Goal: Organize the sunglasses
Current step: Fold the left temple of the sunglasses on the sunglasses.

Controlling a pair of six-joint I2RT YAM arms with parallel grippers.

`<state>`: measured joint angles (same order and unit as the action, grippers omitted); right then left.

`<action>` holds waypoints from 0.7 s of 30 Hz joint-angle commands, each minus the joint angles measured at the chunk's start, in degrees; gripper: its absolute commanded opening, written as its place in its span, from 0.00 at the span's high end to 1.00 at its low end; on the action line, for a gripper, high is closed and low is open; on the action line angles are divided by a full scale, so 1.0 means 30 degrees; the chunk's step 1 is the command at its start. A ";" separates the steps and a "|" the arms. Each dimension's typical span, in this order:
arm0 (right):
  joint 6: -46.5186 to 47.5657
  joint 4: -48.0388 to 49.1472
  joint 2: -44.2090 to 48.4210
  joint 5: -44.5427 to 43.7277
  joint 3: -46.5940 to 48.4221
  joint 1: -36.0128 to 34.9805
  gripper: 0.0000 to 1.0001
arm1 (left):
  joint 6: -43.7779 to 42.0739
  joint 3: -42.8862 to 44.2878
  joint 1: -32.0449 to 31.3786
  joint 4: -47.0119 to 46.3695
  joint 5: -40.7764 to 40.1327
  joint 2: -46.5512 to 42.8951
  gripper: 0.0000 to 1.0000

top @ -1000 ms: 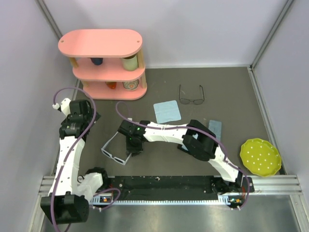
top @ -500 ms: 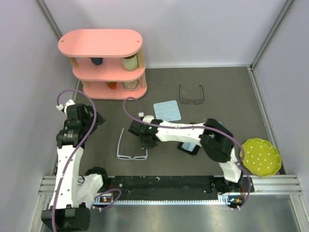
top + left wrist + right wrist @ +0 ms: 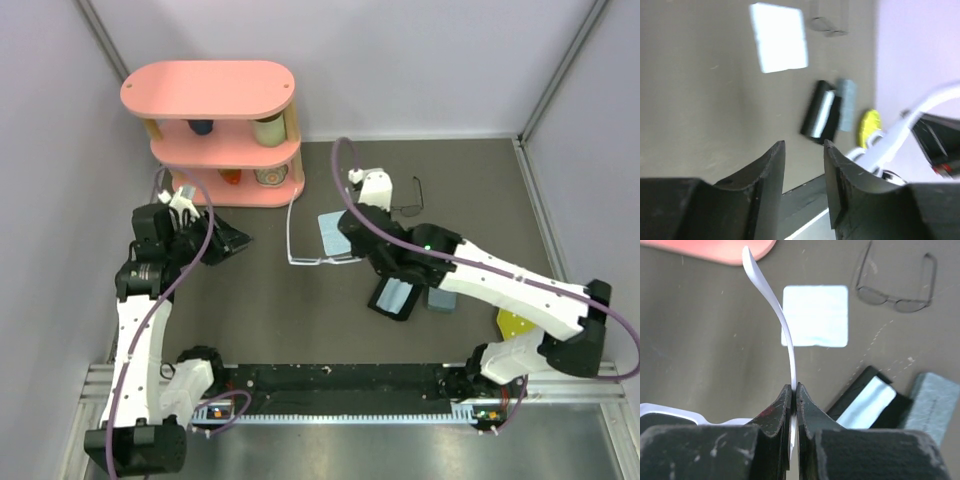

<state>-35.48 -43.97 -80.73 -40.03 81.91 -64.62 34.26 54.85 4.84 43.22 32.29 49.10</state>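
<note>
My right gripper (image 3: 795, 387) is shut on a temple arm of the white sunglasses (image 3: 785, 330). It holds them above the table, near mid-table in the top view, where the white sunglasses (image 3: 291, 235) hang left of the right gripper (image 3: 345, 252). The thin wire sunglasses (image 3: 895, 300) lie unfolded on the table at the back; the right arm partly covers the wire sunglasses (image 3: 405, 208) from above. My left gripper (image 3: 235, 240) hovers at the left, below the shelf. In the left wrist view this gripper (image 3: 804, 150) stands partly open with nothing between its fingers.
A light blue cloth (image 3: 815, 315) lies under the held pair. An open black case (image 3: 395, 298) with a cloth inside sits beside a grey-blue case (image 3: 440, 298). The yellow plate (image 3: 515, 322) is at the near right, and the pink shelf (image 3: 215, 90) stands at the back left.
The right arm closed on the white sunglasses near the front left and carried them up and back toward the cloth. The left gripper swung right and its jaws narrowed.
</note>
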 commanded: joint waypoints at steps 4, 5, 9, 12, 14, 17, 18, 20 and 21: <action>0.3211 0.0270 0.2036 -0.1599 0.1729 0.0622 1.00 | 0.5676 0.1462 -0.0645 -1.1847 1.0414 -0.0400 0.73; 0.3418 0.0328 0.2152 -0.1395 0.1904 0.0622 1.00 | 0.6182 0.1492 -0.0908 -1.3019 1.0649 -0.0458 0.74; 0.4385 0.1089 0.2707 0.0795 0.1877 0.0593 1.00 | 0.8672 0.0793 -0.2693 -1.8995 1.0388 -0.0371 0.83; 0.4912 0.1937 0.3759 0.2933 0.1556 0.0622 1.00 | 1.1308 0.0351 -0.3311 -2.3715 1.1437 0.0359 0.89; 0.5176 0.3167 0.4377 0.4398 0.0883 0.0622 1.00 | 1.2804 0.0320 -0.4098 -2.6179 1.1968 0.1060 0.91; 0.5997 0.4892 0.5520 0.5955 -0.0143 0.0622 1.00 | 1.3220 0.0495 -0.5707 -2.7445 1.2117 0.1444 0.93; 0.6259 0.5131 0.5813 0.6135 -0.0348 0.0622 1.00 | 1.2493 0.0554 -0.6092 -2.7212 1.2029 0.1445 0.93; 0.6437 0.5716 0.6049 0.6747 -0.0671 0.0622 1.00 | 1.1815 0.0787 -0.6970 -2.6509 1.2058 0.1533 0.93; 0.6641 0.5894 0.6108 0.6984 -0.0759 0.0593 1.00 | 1.1435 0.0847 -0.7178 -2.6449 1.2116 0.1591 0.94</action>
<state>-18.96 -34.26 -64.45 -25.61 80.75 -63.07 69.56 56.55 -13.26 -30.00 66.74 53.87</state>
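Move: The raised sunglasses' left temple, not yet folded, lies about 9 cm to the left hand's right, level with it ahead and roughly 6 cm higher; the pink shelf stands some 25 cm ahead and 5 cm to the left. From the right hand, still pinching the other temple, the left temple is about 13 cm to the left and 4 cm up; the pale cloth is 12 cm ahead, straight out, and the open case 5 cm back and 11 cm right, both some 25 cm below. The left hand sweeps up about 20 cm, to the right and then also back, towards the left temple, its half-open fingers closing almost shut on nothing as the wrist swings clockwise some 50 degrees and tips up, so that the fingertips end pointing right, close against the side of the temple. The right hand keeps its pinch on the other temple and lifts the sunglasses about 10 cm, drawing them slightly back late on while it turns some 20 degrees counter-clockwise, tips up and raises its left side. ##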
